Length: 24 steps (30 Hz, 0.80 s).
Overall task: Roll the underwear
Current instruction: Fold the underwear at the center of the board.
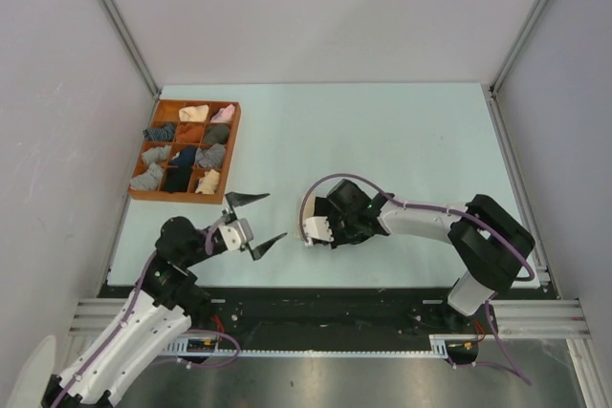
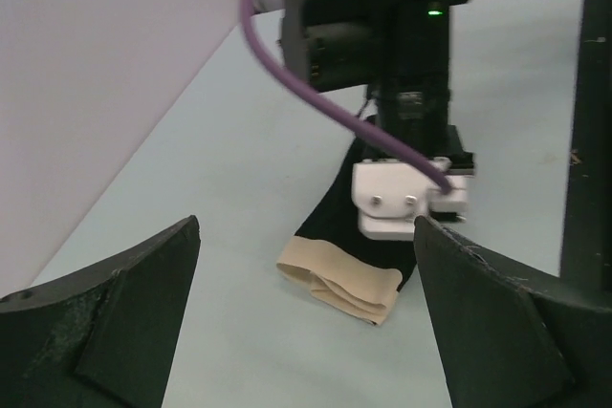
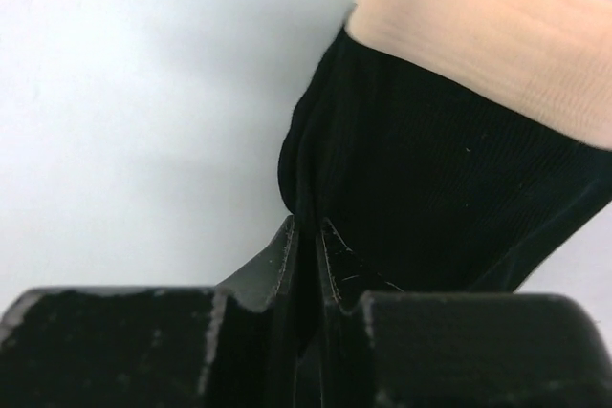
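The underwear (image 2: 330, 222) is black fabric with a cream-beige band (image 2: 339, 279) and lies folded on the pale table between the two arms. My right gripper (image 3: 308, 226) is shut on a pinched fold at its black edge (image 3: 449, 169); the cream band points away from the fingers. In the top view the right gripper (image 1: 330, 225) covers most of the garment. Just to its left my left gripper (image 1: 273, 217) stands wide open and holds nothing. In the left wrist view the left gripper (image 2: 307, 220) faces the cream end from a short distance, not touching it.
An orange-brown compartment tray (image 1: 233, 155) with several small rolled bundles in grey, navy, pink and cream sits at the table's far left. Grey walls with metal frame rails close in the table. The right arm's purple cable (image 2: 316, 93) loops above the garment.
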{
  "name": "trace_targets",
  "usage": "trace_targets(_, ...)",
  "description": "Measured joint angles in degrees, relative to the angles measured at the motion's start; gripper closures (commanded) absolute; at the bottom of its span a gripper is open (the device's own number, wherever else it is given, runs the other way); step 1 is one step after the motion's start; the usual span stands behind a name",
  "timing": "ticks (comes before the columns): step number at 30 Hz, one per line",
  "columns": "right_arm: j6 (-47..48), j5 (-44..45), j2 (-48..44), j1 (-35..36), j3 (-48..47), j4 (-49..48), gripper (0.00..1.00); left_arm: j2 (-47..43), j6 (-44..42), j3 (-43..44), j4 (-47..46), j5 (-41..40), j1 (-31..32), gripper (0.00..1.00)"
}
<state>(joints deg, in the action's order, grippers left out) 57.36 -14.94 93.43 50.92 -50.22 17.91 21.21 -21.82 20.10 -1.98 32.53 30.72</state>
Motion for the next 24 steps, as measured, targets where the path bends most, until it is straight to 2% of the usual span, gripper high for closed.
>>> trace_targets(3, 1.03, -5.27, -0.26, -3.72, -1.25, 6.45, 0.90, 0.57, -1.97, 0.04, 0.55, -0.39, 5.09, 0.05)
trace_targets(6, 2.82, -10.05, -1.29, -6.34, -2.38, 14.36, 0.90, 3.78, -3.37, 1.16, 2.99, -3.15, 13.81, 0.08)
trace_targets(12, 6.73, -19.15, -3.91, -8.79, -3.80, 28.59, 0.90, 18.91, -4.92, 3.93, 3.17, -17.03, 36.37, 0.08)
trace_targets(14, 7.72, -20.87, -3.98, -10.19, -3.80, 31.10, 0.90, 24.90, -5.33, 4.02, 1.90, -20.90, 40.54, 0.09)
trace_targets(15, 8.22, -21.64, -3.98, -10.88, -3.80, 32.22, 0.90, 28.24, -5.33, 4.02, 1.33, -22.93, 41.66, 0.09)
trace_targets(17, 9.20, -22.60, -3.98, -12.02, -3.80, 33.77, 0.90, 33.92, -4.46, 4.02, -0.20, -27.45, 42.03, 0.18)
trace_targets(18, 9.62, -22.97, -3.98, -12.55, -3.80, 34.45, 0.90, 35.36, -3.48, 4.02, -1.11, -28.74, 41.33, 0.33)
trace_targets(19, 10.10, -23.21, -3.98, -12.90, -3.80, 34.97, 0.90, 36.06, -2.32, 4.02, -2.14, -29.46, 40.48, 0.39)
trace_targets(21, 10.78, -23.69, -3.98, -13.49, -3.80, 35.69, 0.90, 36.39, 1.53, 4.02, -6.01, -29.35, 37.24, 0.47)
trace_targets(23, 11.47, -24.37, -3.98, -14.14, -3.80, 36.28, 0.90, 36.37, 5.99, 4.02, -11.04, -29.09, 33.68, 0.49)
trace_targets(24, 11.76, -24.70, -3.98, -14.38, -3.80, 36.50, 0.90, 36.39, 8.11, 3.93, -13.38, -29.14, 32.24, 0.53)
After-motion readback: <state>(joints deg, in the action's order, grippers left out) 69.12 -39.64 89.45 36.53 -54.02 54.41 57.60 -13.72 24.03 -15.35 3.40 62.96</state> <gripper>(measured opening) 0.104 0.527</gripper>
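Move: The left hand hangs high and empty: the underwear's cream waistband lies about 6 cm ahead of it, 8 cm to its right and some 21 cm below. The right hand already pinches the black cloth at the underwear's near side. From it the folded underwear's middle is about 4 cm ahead, straight in line, the waistband 5 cm ahead and 7 cm left, and the board's near edge roughly 12 cm straight back. Back and to the right the right hand drags the underwear, roughly 8 cm each way towards the board's near edge, keeping its pinch, rising a little and tipping its fingertips some 30 degrees back towards the base. The left hand swings down, right and back, then comes forward and slightly up again over the waistband, fingertips dipping and fingers closing about halfway; no touch on the cloth can be seen. ##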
